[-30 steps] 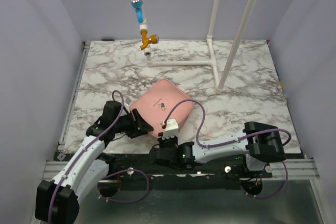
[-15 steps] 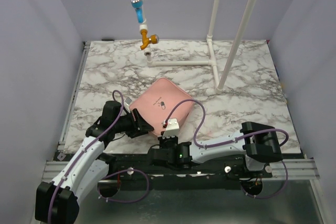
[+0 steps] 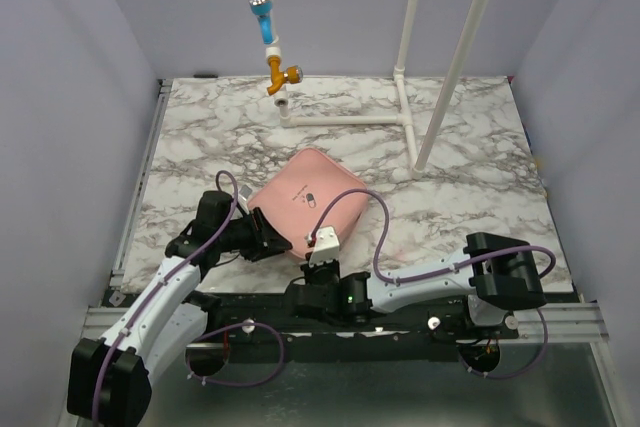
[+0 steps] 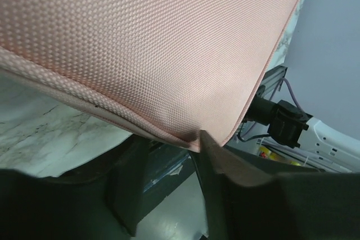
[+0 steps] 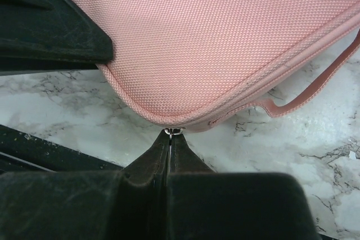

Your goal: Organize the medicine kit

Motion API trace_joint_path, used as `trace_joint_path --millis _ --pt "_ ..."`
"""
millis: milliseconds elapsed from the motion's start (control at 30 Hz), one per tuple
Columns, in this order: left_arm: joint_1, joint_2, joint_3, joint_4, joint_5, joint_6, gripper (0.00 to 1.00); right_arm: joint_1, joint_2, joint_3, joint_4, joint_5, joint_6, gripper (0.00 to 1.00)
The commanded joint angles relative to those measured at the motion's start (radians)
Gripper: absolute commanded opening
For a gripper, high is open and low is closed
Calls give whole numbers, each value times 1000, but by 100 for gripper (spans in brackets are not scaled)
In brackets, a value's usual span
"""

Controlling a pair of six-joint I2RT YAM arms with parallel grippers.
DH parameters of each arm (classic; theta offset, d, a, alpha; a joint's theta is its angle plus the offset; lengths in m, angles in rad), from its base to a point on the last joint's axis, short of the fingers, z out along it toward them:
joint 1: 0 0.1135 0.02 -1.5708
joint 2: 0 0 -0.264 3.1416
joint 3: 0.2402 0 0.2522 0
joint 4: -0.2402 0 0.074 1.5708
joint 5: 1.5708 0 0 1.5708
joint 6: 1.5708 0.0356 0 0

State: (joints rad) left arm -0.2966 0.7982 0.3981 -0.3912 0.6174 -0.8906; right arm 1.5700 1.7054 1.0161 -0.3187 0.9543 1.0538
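The medicine kit (image 3: 310, 197) lies zipped shut on the marble table, a pink case with a small white pill logo on its lid. My left gripper (image 3: 265, 239) is at its near-left edge. In the left wrist view the kit (image 4: 140, 43) fills the top, and the left gripper (image 4: 169, 144) pinches its rim, one finger dimpling the fabric and the other under it. My right gripper (image 3: 315, 252) is at the near corner. There the right gripper (image 5: 170, 136) is shut on the metal zipper pull (image 5: 173, 132) of the kit (image 5: 214, 43).
A pink wrist strap (image 5: 304, 96) loops out from the case onto the marble table (image 3: 480, 177). A white pipe frame (image 3: 400, 117) stands at the back. A hanging blue and orange fitting (image 3: 268, 32) is above the back left.
My right gripper's jaws have closed on the zipper pull. The left gripper and the case have stayed nearly still.
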Motion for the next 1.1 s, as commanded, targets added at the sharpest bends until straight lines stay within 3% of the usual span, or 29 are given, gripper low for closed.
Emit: trace_joint_path --millis 0,133,167,767,1067 --pt "-3 4 3 34 -2 1 28 22 -1 3 59 34 -41 1" --pt "-2 -2 4 32 -2 1 1 24 1 -3 66 35 -48 1" --pt "-3 -5 3 29 -3 1 0 24 1 -5 62 34 -48 1" --pt "-1 -37 23 -23 -1 40 0 7 -187 -166 -110 139 23 1" --pt "-1 -80 8 -56 21 64 0 -60 -269 -234 -63 149 -68 1"
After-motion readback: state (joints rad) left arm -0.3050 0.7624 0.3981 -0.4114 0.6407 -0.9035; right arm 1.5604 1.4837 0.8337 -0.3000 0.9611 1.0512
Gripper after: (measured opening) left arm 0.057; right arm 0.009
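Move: The zip pull of the medicine kit is already in the right hand's closed fingers, at the kit's near corner. The side it is to run along leads off forward and right, with the pink strap about 5 cm ahead and 6 cm to the right. The kit lid's middle is some 11 cm ahead. From the left hand, the lid rim lies right between its half-open fingers, and the zip pull is about 3 cm back, 4 cm right and 2 cm lower. The lid rim by the near corner gets pinched as the left hand shuts on it almost in place, then keeps hold with a slight lift. The zip pull, still gripped by the right hand, hardly moves at first. Then the right hand draws it about 4.5 cm to the right, rising some 1.5 cm and edging forward at the end, along the kit's side towards the strap. ##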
